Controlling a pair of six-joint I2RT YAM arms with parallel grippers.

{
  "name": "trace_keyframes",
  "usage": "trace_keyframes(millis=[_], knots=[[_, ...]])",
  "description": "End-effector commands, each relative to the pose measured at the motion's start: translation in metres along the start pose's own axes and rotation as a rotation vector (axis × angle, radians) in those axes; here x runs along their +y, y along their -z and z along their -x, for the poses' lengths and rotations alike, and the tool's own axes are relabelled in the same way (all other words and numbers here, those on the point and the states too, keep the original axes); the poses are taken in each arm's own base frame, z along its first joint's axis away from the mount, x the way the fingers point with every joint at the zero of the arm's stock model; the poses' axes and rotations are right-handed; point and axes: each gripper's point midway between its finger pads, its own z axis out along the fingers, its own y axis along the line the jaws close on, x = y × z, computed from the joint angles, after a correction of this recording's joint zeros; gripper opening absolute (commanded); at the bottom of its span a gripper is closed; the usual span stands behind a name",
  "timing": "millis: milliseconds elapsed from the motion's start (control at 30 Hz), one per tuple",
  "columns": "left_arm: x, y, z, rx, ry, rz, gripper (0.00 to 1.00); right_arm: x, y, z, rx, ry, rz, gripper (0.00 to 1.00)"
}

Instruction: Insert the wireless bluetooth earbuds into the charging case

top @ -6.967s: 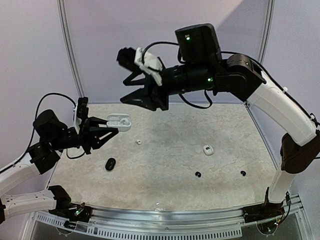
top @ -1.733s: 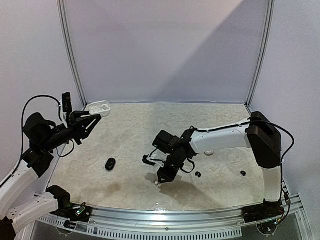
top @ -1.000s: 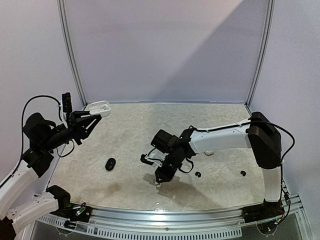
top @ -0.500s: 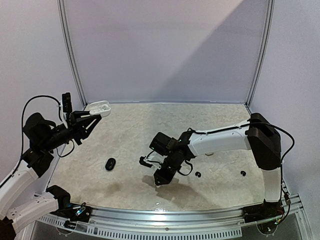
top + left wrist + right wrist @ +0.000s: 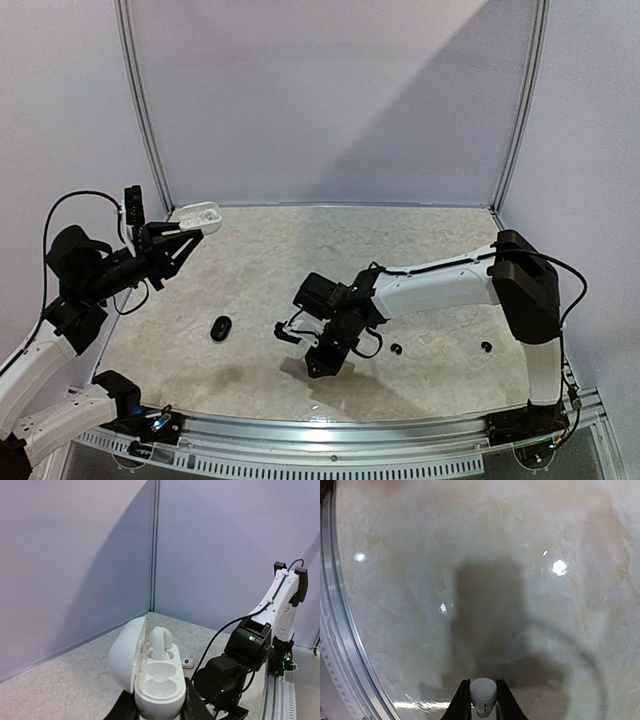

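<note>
My left gripper [image 5: 183,238] is raised at the left and shut on the open white charging case [image 5: 196,212]. In the left wrist view the case [image 5: 156,682] stands lid up between my left gripper's [image 5: 160,709] fingers. One white earbud [image 5: 161,642] sits in its far slot, and the near slot is empty. My right gripper [image 5: 317,364] hangs low over the table near the front edge. In the right wrist view it [image 5: 483,696] is shut on a white earbud [image 5: 483,691], held just above the tabletop. Two black earbuds [image 5: 396,349] [image 5: 486,347] lie on the table to its right.
A black oval case [image 5: 221,328] lies on the table left of the right gripper. A small white case [image 5: 187,663] shows on the table in the left wrist view. The metal front rail [image 5: 330,630] runs close in front of the right gripper.
The right gripper has come down and toward the front edge, its jaws closing tighter on the white earbud. The left arm and the case have moved left.
</note>
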Motion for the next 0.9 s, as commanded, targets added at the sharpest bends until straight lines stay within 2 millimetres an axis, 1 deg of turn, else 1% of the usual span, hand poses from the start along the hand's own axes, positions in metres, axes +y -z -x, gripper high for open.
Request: trace_keyframes(millis=[0, 100, 167, 200, 333, 433, 500, 567, 633, 767, 867], knots=[[0.000, 0.001, 0.004, -0.003, -0.015, -0.004, 0.00, -0.009, -0.004, -0.007, 0.045, -0.006, -0.048, 0.15], [-0.001, 0.001, 0.005, -0.004, -0.016, -0.005, 0.00, -0.009, 0.002, -0.002, 0.041, 0.012, -0.059, 0.14], [-0.001, 0.001, 0.006, -0.005, -0.018, -0.006, 0.00, -0.012, 0.008, -0.003, 0.060, 0.017, -0.087, 0.11], [-0.001, 0.001, 0.006, -0.006, -0.020, -0.008, 0.00, -0.015, 0.010, -0.005, 0.077, 0.049, -0.103, 0.11], [-0.001, 0.002, 0.005, -0.007, -0.022, -0.006, 0.00, -0.025, 0.024, -0.023, 0.177, 0.097, -0.170, 0.11], [-0.002, 0.002, 0.004, -0.005, -0.020, -0.009, 0.00, -0.033, 0.033, -0.044, 0.280, 0.138, -0.213, 0.11], [-0.002, 0.002, 0.004, -0.006, -0.022, -0.011, 0.00, -0.038, 0.033, -0.059, 0.349, 0.156, -0.228, 0.11], [-0.002, 0.001, 0.005, -0.008, -0.025, -0.012, 0.00, -0.040, 0.029, -0.068, 0.396, 0.173, -0.230, 0.11], [-0.003, 0.001, 0.006, -0.009, -0.028, -0.016, 0.00, -0.047, 0.029, -0.069, 0.415, 0.184, -0.265, 0.11], [-0.004, 0.002, 0.006, -0.010, -0.030, -0.017, 0.00, -0.049, 0.025, -0.060, 0.400, 0.193, -0.271, 0.14], [-0.004, 0.002, 0.004, -0.008, -0.027, -0.018, 0.00, -0.050, 0.018, -0.061, 0.410, 0.192, -0.265, 0.18]])
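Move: The right gripper holds a white earbud low over the table; the bare spot it is taken to is about 7 cm to its right, 2 cm ahead and 2 cm below. The loose black earbud sits some 19 cm right and 7 ahead; the black case is about 21 cm left and 11 ahead. The open white case in the left hand is some 19 cm left, 8 ahead and 32 up. From the left hand, that bare spot lies about 28 cm right, 5 back and 33 below. Keep the white earbud pinched in the right gripper and carry it about 7 cm to the right along the near side of the table, towards the loose black earbud, rising slightly over 1 cm first and then sinking back close to the surface. Meanwhile tilt the wrist some 25 degrees, so the fingers swing from slanting left to pointing straight down. Hold the open case still with the left. ##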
